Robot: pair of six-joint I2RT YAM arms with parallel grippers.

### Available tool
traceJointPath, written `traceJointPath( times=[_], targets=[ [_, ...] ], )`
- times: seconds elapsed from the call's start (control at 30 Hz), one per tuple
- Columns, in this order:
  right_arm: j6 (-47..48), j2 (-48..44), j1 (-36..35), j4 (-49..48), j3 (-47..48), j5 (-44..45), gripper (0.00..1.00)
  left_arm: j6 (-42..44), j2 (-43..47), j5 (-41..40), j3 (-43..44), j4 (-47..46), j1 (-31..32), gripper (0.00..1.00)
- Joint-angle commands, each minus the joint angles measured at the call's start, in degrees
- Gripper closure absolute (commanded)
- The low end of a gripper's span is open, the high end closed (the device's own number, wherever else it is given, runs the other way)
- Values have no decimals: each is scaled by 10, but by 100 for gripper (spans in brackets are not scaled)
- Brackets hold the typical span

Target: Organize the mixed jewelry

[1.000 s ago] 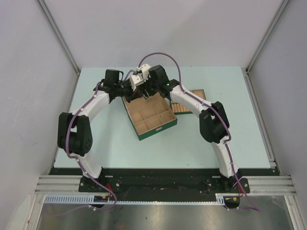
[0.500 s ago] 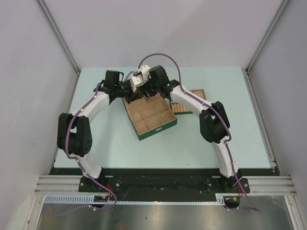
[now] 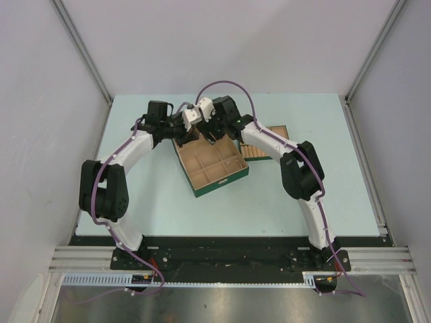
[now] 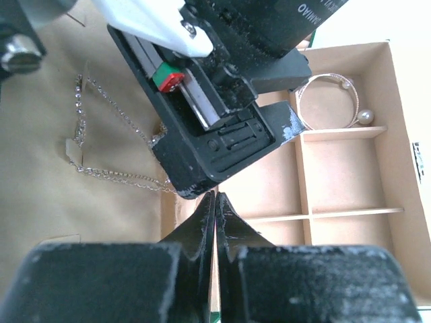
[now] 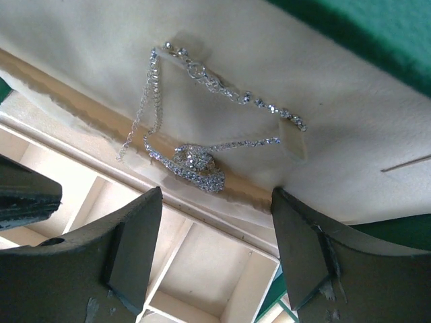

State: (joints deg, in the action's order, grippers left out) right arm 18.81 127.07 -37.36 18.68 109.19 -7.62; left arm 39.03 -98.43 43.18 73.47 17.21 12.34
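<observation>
The thin chain necklace lies on the cream lining of the green box's open lid, its sparkly pendant cluster right at the hinge edge. My right gripper hangs open just above the pendant, over the box's back compartments. The chain also shows in the left wrist view. A ring-shaped bangle with a pearl bead rests in a corner compartment. My left gripper is shut with nothing seen between its fingers, tips close under the right gripper's body.
The green box with tan compartments sits mid-table, turned at an angle. A small tan divided tray lies right of it, partly under the right arm. Both grippers crowd the box's far end, nearly touching.
The right wrist has shifted slightly right and lower toward the lid. The left arm has hardly moved.
</observation>
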Motion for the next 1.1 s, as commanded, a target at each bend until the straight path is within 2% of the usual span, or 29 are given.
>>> traceJointPath(
  times=[0.0,0.17,0.37,0.6,1.07],
  targets=[
    [24,-23,3,-19,-3,-6,30,17,29,-3,-6,-11,-5,96],
    [33,-18,-6,-18,-5,-11,32,16,26,-20,-12,-24,-6,96],
    [36,-16,-16,-17,-16,-19,41,7,32,-66,-42,-69,-6,96],
    [38,-16,-22,-15,-27,-22,64,4,28,-90,-54,-89,-7,96],
    [35,-38,-26,-5,-44,-33,95,-75,39,-116,-77,-186,-6,96]
  ],
)
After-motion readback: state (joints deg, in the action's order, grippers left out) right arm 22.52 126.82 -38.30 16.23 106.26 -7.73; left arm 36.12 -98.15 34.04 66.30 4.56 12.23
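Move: The tangled knot of the silver necklace lies at the lid's hinge edge, between the right hand's open fingertips, about 2 cm below that hand and 1 cm ahead and left. From the right hand, the lid's middle is some 6 cm farther out and 5 cm left; the bracelet is 9 cm back and 7 cm right. The shut left hand has the knot about 6 cm right, 2 cm ahead and 4 cm below, and the lining edge roughly 2 cm ahead and 4 cm below. Around the necklace knot the right fingers close from wide to nearly shut, the hand easing down about 1 cm, and they seem to pinch the knot's lower edge against the hinge side of the lid. The left hand, fingers still shut, sinks a bit over 2 cm while going forward and left by 2 cm each, down towards the lining edge, turning some 10 degrees counter-clockwise. ##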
